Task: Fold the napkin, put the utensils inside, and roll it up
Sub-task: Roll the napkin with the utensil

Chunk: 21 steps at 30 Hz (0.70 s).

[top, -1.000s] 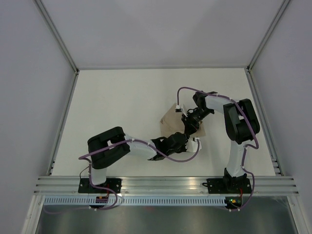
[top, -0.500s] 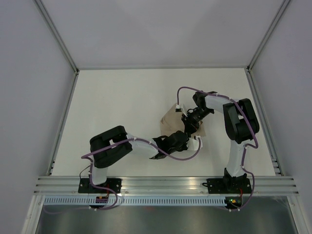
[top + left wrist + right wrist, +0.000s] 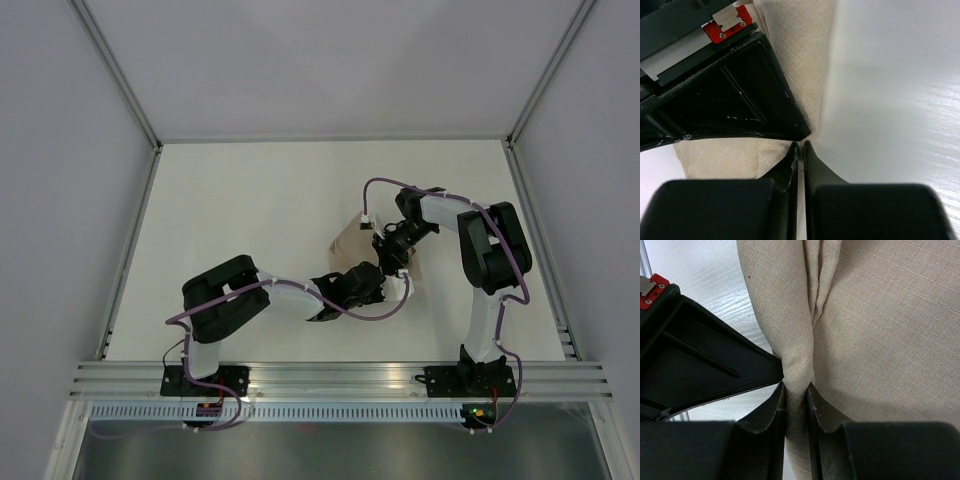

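Observation:
The beige napkin (image 3: 350, 243) lies bunched on the white table, mostly under the two wrists. My right gripper (image 3: 393, 262) reaches in from the right. In the right wrist view this gripper (image 3: 796, 385) is shut on a thick rolled fold of the napkin (image 3: 880, 330). My left gripper (image 3: 384, 283) comes from the lower left and meets it tip to tip. Its jaws (image 3: 800, 145) are shut on a thin edge of the napkin (image 3: 800, 45) right beside the right gripper's finger (image 3: 740, 100). The utensils are hidden.
White enclosure walls stand on three sides of the table (image 3: 250, 200). An aluminium rail (image 3: 340, 375) runs along the near edge by the arm bases. Purple cables (image 3: 385, 183) loop off both arms above the cloth.
My left gripper has closed from open onto the napkin's edge and edged slightly up toward the right gripper. The right arm has held still with its grip.

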{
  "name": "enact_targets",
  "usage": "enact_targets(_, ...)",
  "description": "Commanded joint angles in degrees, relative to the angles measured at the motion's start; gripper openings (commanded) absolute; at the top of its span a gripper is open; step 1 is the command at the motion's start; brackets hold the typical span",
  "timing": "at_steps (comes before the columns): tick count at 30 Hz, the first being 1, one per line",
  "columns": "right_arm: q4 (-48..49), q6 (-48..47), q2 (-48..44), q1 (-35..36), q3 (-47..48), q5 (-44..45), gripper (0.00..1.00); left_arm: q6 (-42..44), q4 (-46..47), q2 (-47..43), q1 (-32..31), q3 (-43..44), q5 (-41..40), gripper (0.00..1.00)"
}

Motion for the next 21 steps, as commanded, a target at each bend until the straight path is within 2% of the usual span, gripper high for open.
enact_targets(1, 3.70, -2.03, 3.99, 1.13, -2.81, 6.98, 0.14, -5.81, -10.29, 4.00, 1.75, 0.01, 6.34, 0.02)
enact_targets(4, 4.05, -1.59, 3.72, 1.04, -2.89, 6.98, 0.18, -7.48, -11.79, 4.44, 2.28, 0.37, 8.62, 0.02)
enact_targets(7, 5.19, -0.98, 2.32, 1.13, -3.68, 6.89, 0.36, -9.15, -13.10, 4.44, 2.89, 0.72, 10.91, 0.02)
enact_targets(8, 5.46, -0.37, 1.27, 1.04, -3.86, 6.89, 0.46, -9.85, -13.37, 4.53, 3.16, 0.81, 10.92, 0.02)
enact_targets(13, 9.31, 3.75, -5.49, 0.17, -5.79, 7.06, 0.62, -12.05, -15.13, 4.53, 4.21, 1.07, 15.92, 0.02)
enact_targets(21, 16.70, 12.28, -12.80, -2.82, -7.82, 8.47, 0.65, -14.96, -18.90, 5.58, 6.76, 3.17, 22.41, 0.02)
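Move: Both hands already hold the napkin roll, fingertips nearly meeting: its middle lies at the left hand's fingers, about 1 cm to their left, and some 4 cm left and 1 cm back of the right hand's. The unrolled napkin spreads beyond it, its middle roughly 7 cm ahead and 6 cm left of the left hand, 6 cm ahead and 10 cm left of the right. Right fingers open around the roll, easing 2 cm forward, right and up; left keeps pinching, tilting 15 degrees. ##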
